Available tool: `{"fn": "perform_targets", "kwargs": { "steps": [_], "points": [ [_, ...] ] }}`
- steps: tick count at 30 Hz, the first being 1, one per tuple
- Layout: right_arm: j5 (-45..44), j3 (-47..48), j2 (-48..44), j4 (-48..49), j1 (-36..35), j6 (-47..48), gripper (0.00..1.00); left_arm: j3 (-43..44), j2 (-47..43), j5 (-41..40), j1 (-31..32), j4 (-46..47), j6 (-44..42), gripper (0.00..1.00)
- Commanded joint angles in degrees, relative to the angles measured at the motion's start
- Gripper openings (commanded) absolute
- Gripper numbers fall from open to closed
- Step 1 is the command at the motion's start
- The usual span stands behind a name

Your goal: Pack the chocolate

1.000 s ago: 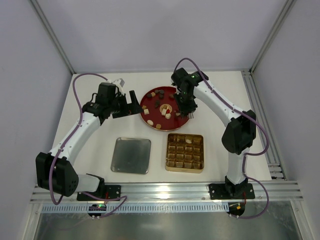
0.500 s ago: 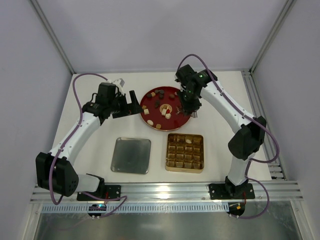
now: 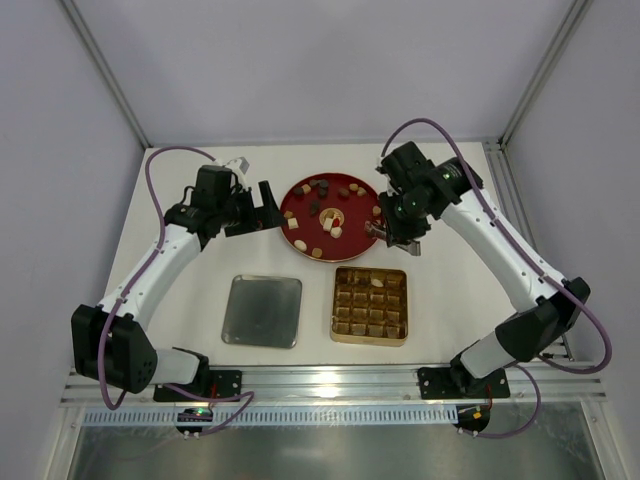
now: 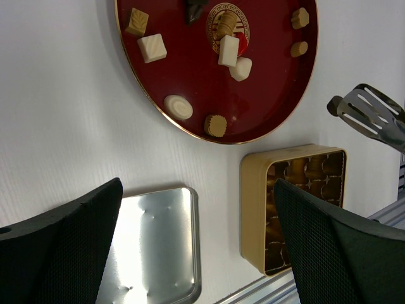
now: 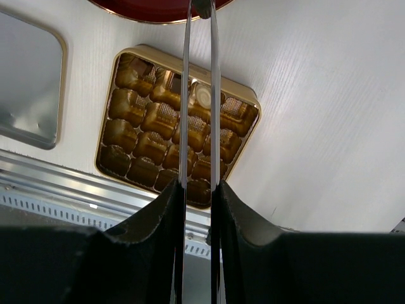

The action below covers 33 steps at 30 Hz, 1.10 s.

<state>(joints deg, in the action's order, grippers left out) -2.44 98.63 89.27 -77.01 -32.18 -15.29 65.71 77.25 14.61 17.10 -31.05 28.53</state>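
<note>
The red plate (image 3: pixel 356 207) (image 4: pixel 190 69) holds several loose chocolate pieces (image 3: pixel 330 222) (image 4: pixel 229 50), tan, dark and cream. The gold gridded tin (image 3: pixel 369 341) (image 5: pixel 166 57) lies near of it with one cream chocolate (image 3: pixel 377 283) (image 5: pixel 202 95) in a far-row cell. My right gripper (image 3: pixel 398 232) (image 5: pixel 197 190) is shut on metal tongs (image 5: pixel 200 95) (image 4: pixel 370 114), just off the plate's right edge and above the tin's far side. A small dark piece (image 5: pixel 202 7) sits pinched at the tong tips. My left gripper (image 3: pixel 262 205) (image 4: pixel 196 247) hangs open left of the plate, holding nothing.
A flat silver lid (image 3: pixel 262 311) (image 4: pixel 152 247) lies left of the tin. An aluminium rail (image 3: pixel 330 382) runs along the table's near edge by the arm bases. Grey walls with metal posts close in the sides and back.
The right arm has swung the tongs from over the plate's right part out past its rim toward the tin. The left arm has not moved.
</note>
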Motion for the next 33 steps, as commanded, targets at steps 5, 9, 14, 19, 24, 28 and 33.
{"fn": "perform_targets", "kwargs": {
  "steps": [5,9,14,19,24,28,33],
  "points": [
    [1.2,-6.7,-8.2,-3.6,-1.7,-3.0,0.29,-0.1,-0.4,1.1,-0.4,2.0,0.6,1.0],
    [1.1,-10.0,-11.3,-4.0,-3.4,-4.4,0.29,-0.2,-0.5,1.2,-0.4,2.0,0.6,1.0],
    [1.0,-12.3,-13.9,-5.0,-4.8,-6.2,0.29,-0.2,-0.5,1.1,-0.4,2.0,0.6,1.0],
    [0.8,-15.0,-17.2,-6.1,-5.7,-7.8,0.29,-0.2,-0.6,1.1,-0.4,2.1,0.6,1.0],
    [0.6,-16.1,-19.7,-7.4,-6.3,-9.3,0.29,-0.3,-0.6,1.1,-0.4,2.0,0.6,1.0],
    [0.9,-18.1,-21.3,-7.1,-7.0,-10.3,0.29,-0.2,-0.6,1.0,-0.4,2.0,0.6,1.0],
    [1.1,-22.1,-22.7,-5.0,-7.7,-11.3,0.29,-0.5,-1.0,0.9,-0.4,2.0,0.5,1.0]
  ]
}}
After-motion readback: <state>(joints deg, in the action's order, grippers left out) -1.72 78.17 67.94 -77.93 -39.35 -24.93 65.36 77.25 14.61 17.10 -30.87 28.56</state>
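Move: Held out on the tongs, the dark chocolate hangs roughly 6 cm ahead, 5 cm left and 14 cm below the right hand. The box it is going to has its middle about 9 cm back, 5 cm left and 21 cm below that hand. The round red tray lies about 13 cm ahead, 14 cm left. From the idle left hand the box is about 16 cm back and 27 cm to the right. Drawing back from the red tray, the right arm carries the tongs and pinched chocolate nearly level about 10 cm towards its base, drifting slightly right, fast at first and then slower, until the tips hang over the box's far row of cells. The wrist barely turns, and the fingers keep their hold on the tongs. ##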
